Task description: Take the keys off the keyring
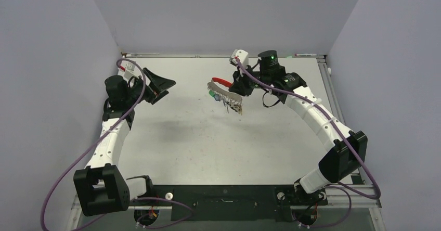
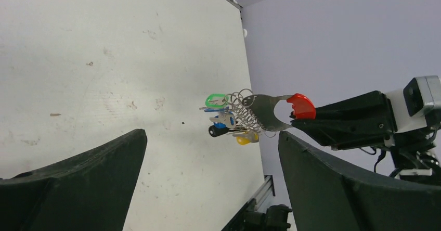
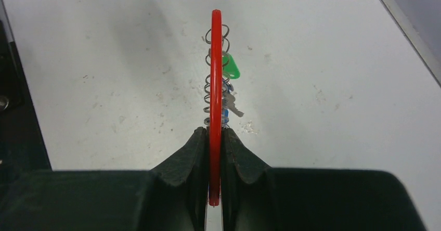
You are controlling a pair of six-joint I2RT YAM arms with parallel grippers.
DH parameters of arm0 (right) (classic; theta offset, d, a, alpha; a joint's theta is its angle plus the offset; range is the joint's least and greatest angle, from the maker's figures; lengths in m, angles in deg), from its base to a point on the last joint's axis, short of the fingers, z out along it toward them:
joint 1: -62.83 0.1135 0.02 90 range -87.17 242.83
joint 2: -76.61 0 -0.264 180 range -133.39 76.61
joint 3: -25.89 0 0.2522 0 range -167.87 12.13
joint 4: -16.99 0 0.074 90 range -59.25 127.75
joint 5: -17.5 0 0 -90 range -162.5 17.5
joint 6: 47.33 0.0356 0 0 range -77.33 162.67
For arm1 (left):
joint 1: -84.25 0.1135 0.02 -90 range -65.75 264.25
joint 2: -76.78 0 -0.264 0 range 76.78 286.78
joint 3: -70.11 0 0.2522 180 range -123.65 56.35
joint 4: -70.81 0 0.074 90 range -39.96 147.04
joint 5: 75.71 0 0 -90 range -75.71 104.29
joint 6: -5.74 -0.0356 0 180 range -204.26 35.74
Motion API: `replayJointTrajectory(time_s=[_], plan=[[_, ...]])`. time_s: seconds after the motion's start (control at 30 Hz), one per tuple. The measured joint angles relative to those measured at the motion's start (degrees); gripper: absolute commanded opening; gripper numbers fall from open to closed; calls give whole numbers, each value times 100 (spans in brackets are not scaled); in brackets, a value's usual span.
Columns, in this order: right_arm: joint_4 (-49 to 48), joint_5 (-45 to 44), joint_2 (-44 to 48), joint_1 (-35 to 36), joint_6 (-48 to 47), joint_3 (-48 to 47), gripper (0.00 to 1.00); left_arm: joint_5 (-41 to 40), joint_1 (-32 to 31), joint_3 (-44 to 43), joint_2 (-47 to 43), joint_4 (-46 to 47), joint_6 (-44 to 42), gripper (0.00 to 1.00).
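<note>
The keyring (image 1: 224,91), a grey crescent with a red arc, hangs in the air above the white table at mid-back. My right gripper (image 1: 241,84) is shut on the red arc (image 3: 215,69), which stands edge-on between the two pads (image 3: 196,148). The keys (image 1: 229,104) dangle from small wire rings under the crescent (image 2: 265,111): a green tag (image 2: 216,101), plus blue, black and yellow heads (image 2: 229,124). My left gripper (image 1: 164,88) stands wide open to the left of the bunch, apart from it and holding nothing; the keys show between its fingers (image 2: 78,179) at a distance.
The white table (image 1: 197,148) has grey walls on three sides. A metal rail (image 1: 223,194) with both arm bases runs along the near edge. Purple cables (image 1: 62,179) trail along each arm.
</note>
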Motion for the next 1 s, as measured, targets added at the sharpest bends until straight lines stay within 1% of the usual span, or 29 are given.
replayJointTrajectory(time_s=[0.17, 0.33, 0.43, 0.5, 0.57, 0.63, 0.73, 0.87, 1.0], plan=[[455, 542, 83, -37, -94, -13, 6, 485, -39, -68, 0, 42, -957, 96], [855, 1049, 188, -33, -297, -13, 6, 1419, -280, -330, -42, -101, -2326, 96], [1119, 1425, 214, -33, -485, -13, 6, 1851, -553, -603, -85, -691, -3512, 96], [1287, 1620, 214, -26, -601, -13, 6, 1923, -868, -800, -109, -1241, -4301, 99], [1445, 1768, 214, -15, -708, -13, 5, 1928, -1403, -986, -144, -1908, -5204, 87], [1541, 1904, 225, 15, -791, -9, 5, 1996, -1814, -1029, -184, -2341, -5781, 77], [1582, 2083, 304, 28, -876, 57, 5, 2081, -1976, -1025, -195, -2682, -6264, 66], [1668, 2312, 417, 59, -968, 70, 5, 2188, -1987, -1016, -192, -2763, -6551, 57], [1729, 2514, 470, 127, -1040, 72, 5, 2341, -2070, -1016, -170, -2754, -6651, 54]])
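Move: The green key, at the left end of the keyring that the right hand already holds up by its red handle, hangs about 18 cm right of the left hand, 1 cm nearer the base and some 6 cm lower. The black fob is roughly 25 cm right, 6 cm back and 9 cm lower. From the right hand the green key lies about 9 cm left, level fore-and-aft, 8 cm lower. The left hand sweeps back and right, some 17 cm in all, to the keyring's left end, its fingers swinging clockwise from forward-right to nearly straight right as the hand also rolls, then narrowing from wide open to about half at the end. Meanwhile the right hand, keeping its grip on the red handle, draws the keyring back about 11 cm, lifts it slightly late on and turns it roughly 25 degrees counter-clockwise. ##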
